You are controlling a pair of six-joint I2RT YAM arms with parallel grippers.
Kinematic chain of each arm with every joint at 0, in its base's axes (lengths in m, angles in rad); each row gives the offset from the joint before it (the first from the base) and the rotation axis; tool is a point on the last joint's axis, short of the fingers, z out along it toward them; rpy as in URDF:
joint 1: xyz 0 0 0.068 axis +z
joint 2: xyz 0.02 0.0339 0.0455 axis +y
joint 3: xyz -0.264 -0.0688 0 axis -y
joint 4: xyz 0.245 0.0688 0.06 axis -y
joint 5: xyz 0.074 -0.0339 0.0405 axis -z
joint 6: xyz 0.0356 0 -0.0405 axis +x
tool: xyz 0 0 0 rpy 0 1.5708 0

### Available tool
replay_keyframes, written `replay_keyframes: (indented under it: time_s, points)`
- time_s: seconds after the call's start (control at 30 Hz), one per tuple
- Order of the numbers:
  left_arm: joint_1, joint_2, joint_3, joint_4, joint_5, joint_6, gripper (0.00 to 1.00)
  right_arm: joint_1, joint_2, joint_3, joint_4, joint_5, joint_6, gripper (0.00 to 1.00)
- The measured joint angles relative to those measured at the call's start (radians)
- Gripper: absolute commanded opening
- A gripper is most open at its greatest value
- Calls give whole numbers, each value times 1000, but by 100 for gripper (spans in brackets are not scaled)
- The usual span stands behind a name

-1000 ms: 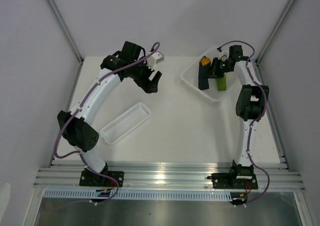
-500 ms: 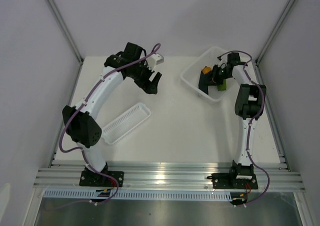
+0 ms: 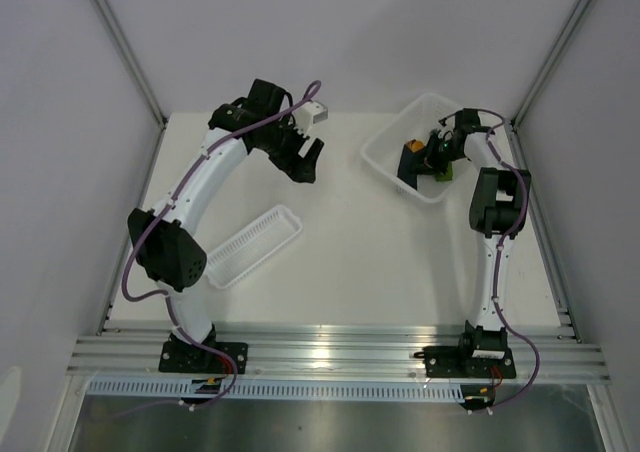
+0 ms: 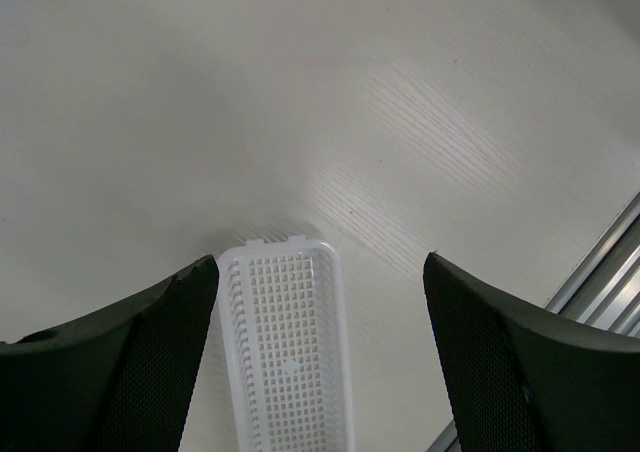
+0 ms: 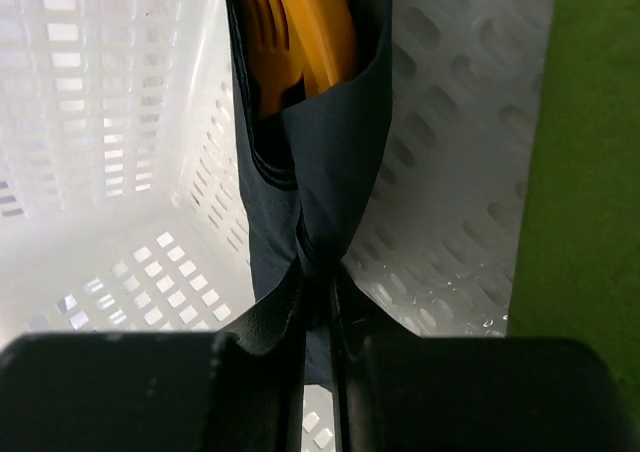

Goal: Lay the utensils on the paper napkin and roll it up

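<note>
The paper napkin (image 5: 320,162) is a dark roll wrapped round the orange utensils (image 5: 300,32), whose ends stick out of its far end. My right gripper (image 5: 320,282) is shut on the near end of the roll, inside the white basket (image 5: 100,122). From above, the roll (image 3: 408,164) lies in that basket (image 3: 382,144) at the back right, with the orange tips (image 3: 412,147) showing beside the right gripper (image 3: 432,152). My left gripper (image 3: 305,162) hovers open over the back middle of the table with nothing between its fingers (image 4: 150,352).
A green rolled bundle (image 5: 590,172) lies in the same basket just right of the dark roll, seen from above as a green bundle (image 3: 441,172). A slim white perforated tray (image 3: 252,245) lies on the table's left half; it shows below the left gripper (image 4: 290,352).
My right gripper has carried the dark roll a little toward the floor of the basket. The left arm has shifted slightly back and right, still open.
</note>
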Motion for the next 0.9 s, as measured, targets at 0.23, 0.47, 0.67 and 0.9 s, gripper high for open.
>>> replay_keyframes:
  time_s: [0.23,0.47,0.67,0.9]
  points:
    - [5,31,47,-23,0,0,86,3,-20,-5,9,105,47,24]
    - [6,42,72,-35,1,0,86,14,-68,-37,25,247,39,31]
    - [8,51,85,-48,11,0,86,29,-80,-40,24,327,17,35]
    - [8,53,98,-57,20,1,86,35,-83,-40,24,352,6,41]
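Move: Inside the white basket, the right fingers are pinching the dark napkin roll towards its near end; its middle lies about 3 cm ahead of them, and the orange utensil heads some 8 cm ahead. The green cloth, beside which the roll is going, has its middle roughly 8 cm to the right and 4 cm ahead, about 1 cm lower. From the left hand the roll is about 30 cm to the right, 12 cm ahead and 22 cm below. Shifting to its right towards the green cloth by about 3.5 cm, with barely a centimetre of forward travel and hardly any rise, the right hand steepens so that its fingers point more nearly straight down, some 20 degrees in all. Its fingers part about a quarter of their range meanwhile, easing the pinch on the napkin but staying around the roll's near half. ##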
